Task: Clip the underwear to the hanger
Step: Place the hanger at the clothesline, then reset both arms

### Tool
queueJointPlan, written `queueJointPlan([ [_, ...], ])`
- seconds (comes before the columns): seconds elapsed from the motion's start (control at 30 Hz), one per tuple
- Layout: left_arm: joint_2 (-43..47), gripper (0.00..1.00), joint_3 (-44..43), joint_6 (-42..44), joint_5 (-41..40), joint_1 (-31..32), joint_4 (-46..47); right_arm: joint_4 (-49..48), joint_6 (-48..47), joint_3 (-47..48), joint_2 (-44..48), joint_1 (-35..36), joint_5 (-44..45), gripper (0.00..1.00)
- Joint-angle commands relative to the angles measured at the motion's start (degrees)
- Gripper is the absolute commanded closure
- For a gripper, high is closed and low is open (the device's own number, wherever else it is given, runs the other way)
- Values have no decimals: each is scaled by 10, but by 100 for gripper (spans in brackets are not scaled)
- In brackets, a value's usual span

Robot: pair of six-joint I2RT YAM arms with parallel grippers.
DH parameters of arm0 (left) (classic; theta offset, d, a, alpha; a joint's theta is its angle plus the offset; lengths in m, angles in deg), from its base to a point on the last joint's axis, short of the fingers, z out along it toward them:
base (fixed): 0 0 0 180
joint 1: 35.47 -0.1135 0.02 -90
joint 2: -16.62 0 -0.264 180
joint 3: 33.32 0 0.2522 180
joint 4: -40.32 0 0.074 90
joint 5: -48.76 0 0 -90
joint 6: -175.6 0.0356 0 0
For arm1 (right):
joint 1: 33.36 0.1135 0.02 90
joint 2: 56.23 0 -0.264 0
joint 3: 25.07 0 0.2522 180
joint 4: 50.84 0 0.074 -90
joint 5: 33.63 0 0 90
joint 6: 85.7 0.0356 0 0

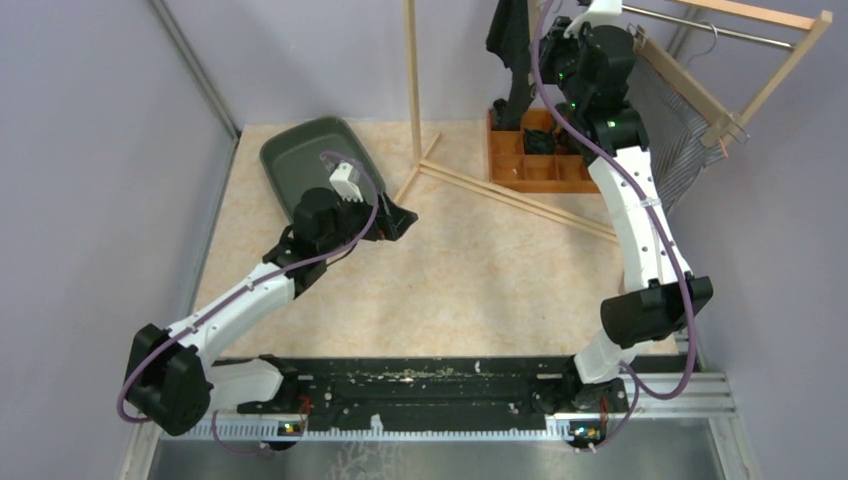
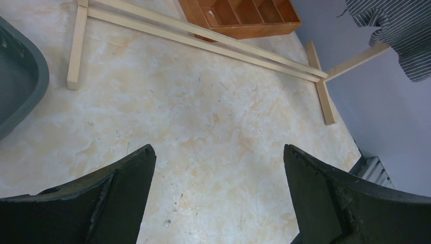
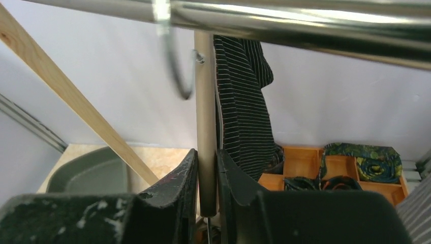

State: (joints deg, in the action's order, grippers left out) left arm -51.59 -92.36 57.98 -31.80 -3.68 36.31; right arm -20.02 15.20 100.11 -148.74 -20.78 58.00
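Note:
The underwear [image 3: 244,101], dark cloth with thin pale stripes, hangs down along the hanger's beige bar [image 3: 205,91]. The hanger's wire hook [image 3: 175,66] loops over the steel rail [image 3: 305,25]. My right gripper [image 3: 207,152] is raised at the rail with the bar's lower end between its fingers, which press on both sides of it. From above, the underwear [image 1: 510,50] shows as a dark shape just left of the right wrist. My left gripper [image 2: 218,152] stands wide open low over the bare table, holding nothing, beside the tray [image 1: 395,220].
A grey tray [image 1: 305,150] lies at the back left. A wooden divided box [image 1: 540,165] at the back holds rolled patterned garments [image 3: 376,162]. The wooden rack's foot bars [image 2: 203,38] cross the table. A grey striped cloth [image 1: 680,130] hangs at the right.

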Motion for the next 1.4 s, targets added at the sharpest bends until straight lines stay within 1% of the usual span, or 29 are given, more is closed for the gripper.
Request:
queueJointPlan([
  [0.0,10,0,-13,-1,-8,4,-10,-41,10,-21,42,3,13,77],
  [0.1,12,0,-16,2,-12,4,-20,-45,10,-33,56,7,13,72],
  [0.13,13,0,-17,2,-12,4,-21,-46,10,-38,61,8,12,68],
  [0.27,15,0,-19,4,-15,4,-25,-57,14,-58,82,12,6,59],
  [0.33,15,0,-21,3,-15,5,-27,-64,17,-73,97,13,0,51],
  [0.4,16,0,-23,4,-16,5,-31,-82,23,-99,125,13,-6,31],
  [0.43,19,0,-23,4,-19,5,-32,-94,25,-119,140,13,-8,25],
  [0.53,25,0,-27,13,-31,5,-37,-113,34,-151,179,13,-15,13],
  [0.7,30,0,-40,22,-49,5,-55,-115,44,-192,236,13,-24,11],
  [0.93,22,0,-56,32,-73,5,-78,-128,55,-315,351,13,-29,9],
  [1.13,14,0,-72,39,-83,5,-82,-147,73,-441,466,14,-75,8],
  [1.37,-8,0,-87,47,-79,5,-76,-118,93,-532,553,14,-134,8],
])
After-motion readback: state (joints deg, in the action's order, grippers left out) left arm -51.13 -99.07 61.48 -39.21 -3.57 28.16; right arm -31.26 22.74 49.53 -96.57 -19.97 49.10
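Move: The right hand still pinches the hanger's bar right under the clothesline, whose rail passes about 8 cm above it, neither noticeably ahead nor to one side. The clipped underwear hangs about 8 cm ahead, straight in line and some 10 cm lower. The striped cloth on its own hanger is roughly 18 cm to the right, 3 cm back and 10 cm lower. From the left hand, that part of the clothesline lies about 17 cm ahead, 28 cm right and 33 cm up. Straight back from the clothesline the right hand draws off some 22 cm, its fingers spreading wide to let go of the hanger's bar; it first rises about 4 cm, then sinks about 7 cm, tilting up and turning counter-clockwise by some 10 degrees each. The open, empty left hand drifts about 3 cm up, left and forward. ##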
